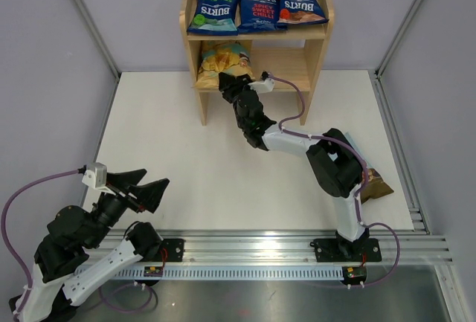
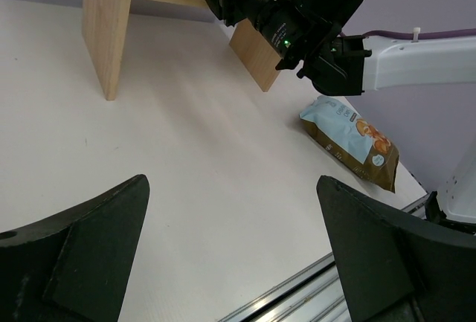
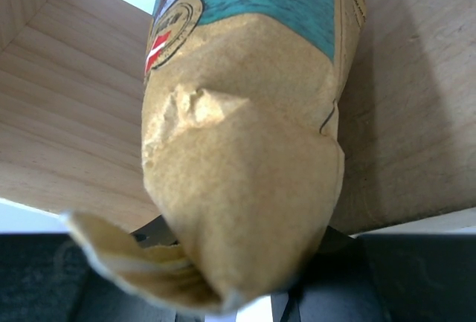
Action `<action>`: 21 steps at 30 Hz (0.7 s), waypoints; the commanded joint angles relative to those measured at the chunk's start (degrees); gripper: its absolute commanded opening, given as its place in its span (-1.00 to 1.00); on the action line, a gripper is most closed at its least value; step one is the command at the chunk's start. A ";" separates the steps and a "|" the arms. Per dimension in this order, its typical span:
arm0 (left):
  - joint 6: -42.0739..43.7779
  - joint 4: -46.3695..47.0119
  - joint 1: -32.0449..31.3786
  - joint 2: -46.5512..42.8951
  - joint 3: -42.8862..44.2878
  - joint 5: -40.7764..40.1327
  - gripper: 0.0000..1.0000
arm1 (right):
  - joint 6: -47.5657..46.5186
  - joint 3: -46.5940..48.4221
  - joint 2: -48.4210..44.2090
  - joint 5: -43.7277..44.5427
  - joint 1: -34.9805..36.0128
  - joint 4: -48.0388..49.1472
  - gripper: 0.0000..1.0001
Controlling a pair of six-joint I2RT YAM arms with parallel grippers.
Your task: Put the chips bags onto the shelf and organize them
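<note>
The wooden shelf [image 1: 324, 32] stands at the back of the table. Three dark-blue Burts chips bags lie side by side on its top tier: one with green lettering [image 1: 213, 6], a middle one [image 1: 259, 8] and a red-lettered one [image 1: 299, 6]. A tan chips bag [image 1: 219, 58] sits in the left part of the lower tier, and my right gripper [image 1: 232, 82] is shut on its near end. In the right wrist view this tan bag [image 3: 245, 151] fills the middle of the frame and partly hides the fingers. A light-blue-and-brown bag [image 2: 353, 140] lies on the table at the right. My left gripper [image 1: 141, 188] hangs open near the front left, holding nothing.
The right arm [image 1: 335, 162] stretches from the front rail to the shelf and partly covers the light-blue-and-brown bag [image 1: 375, 184]. A metal rail [image 1: 253, 248] runs along the near edge. Grey walls close in the table on both sides.
</note>
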 commanded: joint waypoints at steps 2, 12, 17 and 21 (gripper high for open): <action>0.26 2.28 0.03 -3.08 -0.23 -1.31 0.98 | 1.46 1.42 -0.11 1.18 1.03 -1.36 -0.27; 0.08 2.20 0.03 -3.08 -0.23 -1.57 0.98 | 1.90 -2.80 -5.64 -2.08 -0.46 -6.20 0.43; 0.08 2.37 0.03 -3.00 -0.23 -1.48 0.98 | 3.30 -4.30 -8.55 -2.69 -1.25 -11.63 0.54; 0.08 2.46 0.03 -2.91 -0.23 -1.40 0.98 | 3.83 -6.23 -11.27 -4.18 -1.95 -12.88 0.68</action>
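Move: The yellow chips bag is already on the left part of the lower shelf, its near edge pinched in my right hand; its middle lies about 8 cm ahead, straight in line and level. The shelf's left side panel stands about 8 cm left and 6 cm ahead. On the upper shelf, some 20 cm up and 8 ahead, the green-lettered bag is 2 cm left, the spicy chilli bag 9 cm right. From my left hand the yellow bag is some 43 cm ahead, 18 right, slightly lower. I let go of the yellow bag's near edge, opening my right fingers from a little over a third to most of their width while the hand first stays put. Then I draw it back out of the lower shelf by about 2 cm, easing 1.5 cm to the right with a slight downward tip of the wrist. ##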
